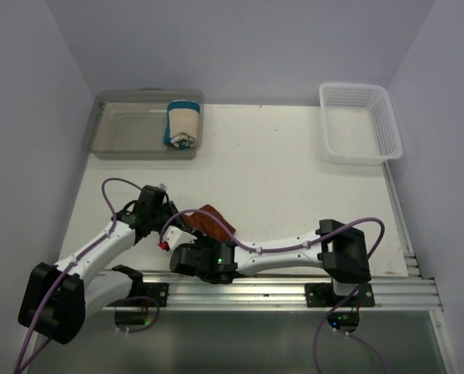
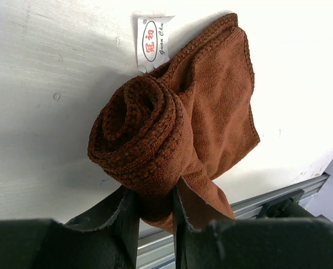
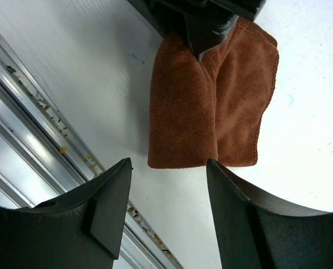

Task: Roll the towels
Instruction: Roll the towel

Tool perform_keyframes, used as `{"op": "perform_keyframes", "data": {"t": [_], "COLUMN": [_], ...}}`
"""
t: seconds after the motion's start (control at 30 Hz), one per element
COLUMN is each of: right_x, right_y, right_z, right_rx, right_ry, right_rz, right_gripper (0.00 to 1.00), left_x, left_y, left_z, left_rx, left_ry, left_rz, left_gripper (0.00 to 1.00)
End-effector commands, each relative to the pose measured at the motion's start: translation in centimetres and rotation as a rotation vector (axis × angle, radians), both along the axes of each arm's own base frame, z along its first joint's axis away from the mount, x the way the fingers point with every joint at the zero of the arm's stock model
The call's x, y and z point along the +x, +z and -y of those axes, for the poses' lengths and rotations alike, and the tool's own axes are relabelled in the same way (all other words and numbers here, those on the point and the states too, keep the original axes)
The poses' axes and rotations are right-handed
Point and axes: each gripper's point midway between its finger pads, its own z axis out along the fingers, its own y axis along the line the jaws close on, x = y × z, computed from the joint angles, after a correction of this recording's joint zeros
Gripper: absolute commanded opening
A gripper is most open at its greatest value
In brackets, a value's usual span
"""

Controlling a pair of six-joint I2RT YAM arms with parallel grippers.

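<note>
The rust-brown towel [image 2: 211, 95] lies on the white table near the front rail, half rolled, with the roll [image 2: 135, 131] at one end and a white label [image 2: 154, 42] sticking out. My left gripper [image 2: 155, 197] is shut on the end of that roll. From above, the brown towel [image 1: 214, 220] sits between my left gripper [image 1: 181, 220] and my right gripper [image 1: 194, 243]. In the right wrist view my right gripper [image 3: 169, 168] stands open just short of the brown towel's [image 3: 211, 106] near edge, touching nothing. The cream towel with blue edges [image 1: 183, 123] lies rolled in the clear bin.
The clear plastic bin [image 1: 130, 128] stands at the back left. A white mesh basket [image 1: 389, 128] stands at the back right. The metal rail [image 1: 294, 290] runs along the table's front edge, close to both grippers.
</note>
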Motion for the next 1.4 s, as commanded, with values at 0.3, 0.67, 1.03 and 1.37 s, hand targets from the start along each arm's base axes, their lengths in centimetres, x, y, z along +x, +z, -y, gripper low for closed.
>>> {"op": "perform_keyframes", "data": {"t": [0.3,0.67,1.03,1.37], "right_x": [1.2,1.5,2.0,1.6], "right_y": [-0.5,-1.8,-0.4,-1.6], "right_z": [-1.6,-0.6,0.4,0.2], "right_rx": [-0.075,0.002,0.315,0.447], "right_ry": [-0.032,-0.110,-0.104,-0.100], "right_rz": [0.165,0.062,-0.380,-0.678], "right_gripper": [0.55,0.00,0.00,0.00], "left_x": [1.0,0.9,2.4,1.4], "left_y": [1.8,2.5,6.2,4.7], "left_z": [0.5,0.4,-0.2,0.1], "left_rx": [-0.033,-0.037,0.007,-0.013], "left_ry": [0.020,0.011,0.009,-0.018], "left_rz": [0.031,0.051,0.141,0.116], "left_gripper": [0.26,0.65,0.77,0.78]}}
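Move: The near-right end of the brown towel roll is where the right fingers will shut: about 1 cm ahead of the right hand, 1 cm left and 4 cm below. From that hand, the left gripper sits some 6 cm ahead and 5 cm left, and the loose flap about 7 cm ahead and 3 cm right. The left hand still pinches the roll midway; the same near end lies roughly 5 cm back and 5 cm right of it. The right fingers pinch the near-right end of the roll after the hand sinks about 3.5 cm onto it and a little forward; then the left fingers open, let go and rise some 5 cm, drifting slightly forward. Keeping shut, the right hand eases forward and right about 2.5 cm each, slightly up, its wrist tilting until the fingers point less forward. ##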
